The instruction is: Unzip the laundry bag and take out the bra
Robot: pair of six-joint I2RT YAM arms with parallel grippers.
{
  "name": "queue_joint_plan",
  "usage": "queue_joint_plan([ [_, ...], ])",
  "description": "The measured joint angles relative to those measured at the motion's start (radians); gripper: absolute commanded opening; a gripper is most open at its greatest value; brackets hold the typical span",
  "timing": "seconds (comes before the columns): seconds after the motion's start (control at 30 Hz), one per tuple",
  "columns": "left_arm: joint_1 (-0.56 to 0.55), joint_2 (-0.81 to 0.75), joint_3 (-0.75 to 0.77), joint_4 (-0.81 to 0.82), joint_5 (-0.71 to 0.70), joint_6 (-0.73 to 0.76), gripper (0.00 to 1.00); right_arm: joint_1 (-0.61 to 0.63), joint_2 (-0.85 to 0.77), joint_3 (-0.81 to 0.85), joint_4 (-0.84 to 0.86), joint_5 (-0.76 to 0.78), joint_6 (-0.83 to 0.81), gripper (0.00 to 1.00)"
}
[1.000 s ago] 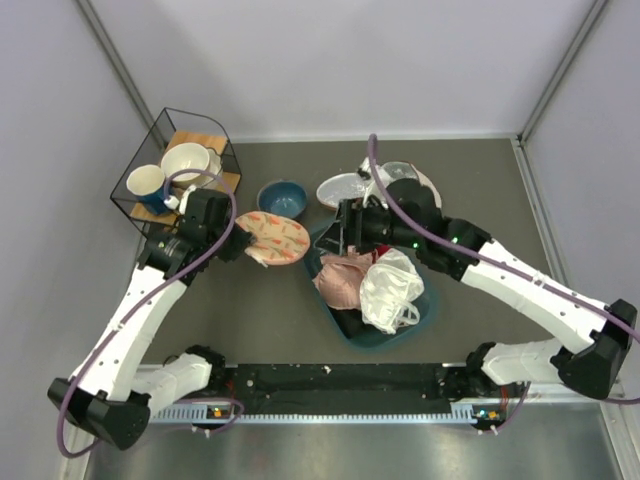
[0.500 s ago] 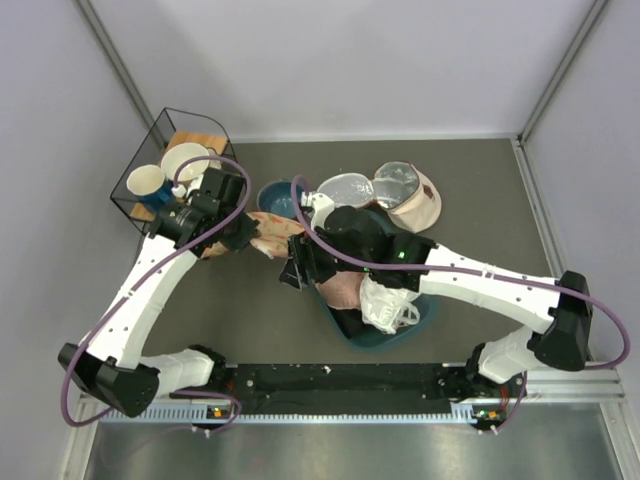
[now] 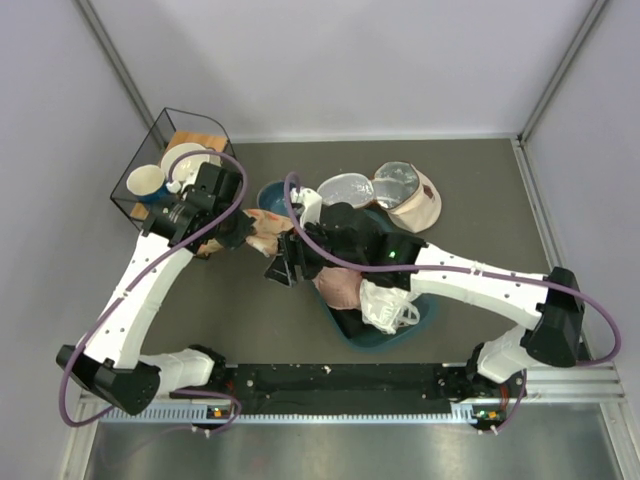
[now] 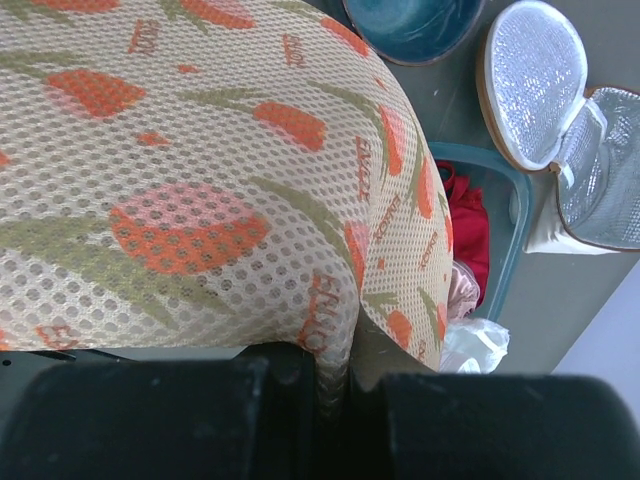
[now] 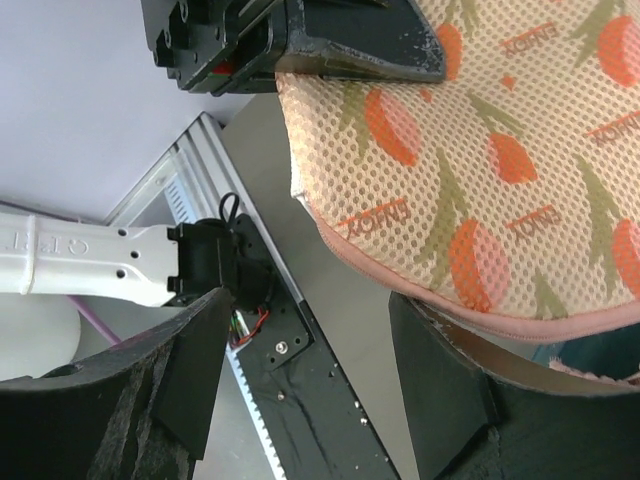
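The laundry bag [image 4: 200, 180], peach mesh with orange print, fills the left wrist view. My left gripper [image 4: 335, 390] is shut on a fold of its edge. From above, the bag [image 3: 262, 230] hangs between both grippers, left of the teal basin [image 3: 425, 312]. My right gripper [image 5: 310, 390] stands open just below the bag's pink-trimmed rim [image 5: 430, 290], nothing between its fingers [image 5: 190, 370]. In the top view it sits at the bag's near side [image 3: 278, 270], with the left gripper [image 3: 240, 235] on the bag's left. The bra is partly hidden.
The basin holds a pale pink lacy garment [image 3: 340, 288], a white glossy bundle [image 3: 385, 305] and something red [image 4: 465, 215]. Behind are a blue bowl [image 3: 272, 190] and an open beige pouch with silver lining [image 3: 395, 190]. A wire basket with cups [image 3: 170, 170] stands at the far left.
My right arm has swung left from above the basin to the bag's near edge, still open. My left gripper has stayed nearly in place with the bag in its grip.
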Motion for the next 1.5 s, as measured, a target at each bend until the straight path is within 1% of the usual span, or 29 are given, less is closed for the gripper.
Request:
queue_joint_plan([
  [0.23,0.0,0.0,0.014,-0.003,-0.006,0.029,0.0,0.0,0.021,0.0,0.07,-0.031,-0.037,0.65],
  [0.33,0.0,0.0,0.021,-0.008,-0.003,0.046,0.0,0.0,0.022,0.0,0.092,-0.027,-0.044,0.63],
  [0.93,0.0,0.0,0.021,-0.016,0.018,0.079,0.0,0.0,0.042,0.0,0.153,-0.032,-0.033,0.46],
  [1.03,0.0,0.0,0.021,-0.016,0.023,0.085,0.0,0.0,0.042,0.0,0.153,-0.027,-0.033,0.41],
  [1.07,0.0,0.0,0.021,-0.016,0.024,0.087,0.0,0.0,0.042,0.0,0.153,-0.024,-0.034,0.36],
  [1.13,0.0,-0.001,0.021,-0.015,0.03,0.092,0.0,0.0,0.043,0.0,0.153,-0.02,-0.035,0.3],
  [1.23,0.0,-0.002,0.021,-0.015,0.035,0.097,0.0,0.0,0.045,0.0,0.151,-0.005,-0.032,0.14],
  [1.27,0.0,-0.002,0.021,-0.015,0.035,0.098,0.0,0.0,0.045,-0.001,0.152,0.001,-0.034,0.06],
  [1.3,0.0,-0.002,0.021,-0.015,0.037,0.099,0.0,0.0,0.045,-0.003,0.151,0.013,-0.03,0.01],
  [1.5,0.0,-0.002,0.012,-0.008,0.038,0.1,0.0,-0.001,0.042,-0.034,0.186,0.049,-0.007,0.0],
])
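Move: Just off the right fingertips, about 3 cm to their left, 2 cm ahead and 1 cm up, the small white zipper pull sticks out of the corner of the laundry bag. From the left hand, which already grips the bag beside it, the pull lies roughly 4 cm back, 5 cm right and 2 cm down. Some 22 cm below the right hand are the green tray, about 18 cm right and 4 cm ahead, and the blue bowl, 22 cm straight ahead. The right hand eases about 2 cm left and just over 1 cm up towards the bag's corner, its half-open fingers narrowing. It then slips some 1.5 cm forward and slightly down as they shut fully, pinching the white zipper pull between their tips. The left hand keeps its grip on the bag beside the zip, swivelling only about 5 degrees clockwise. ##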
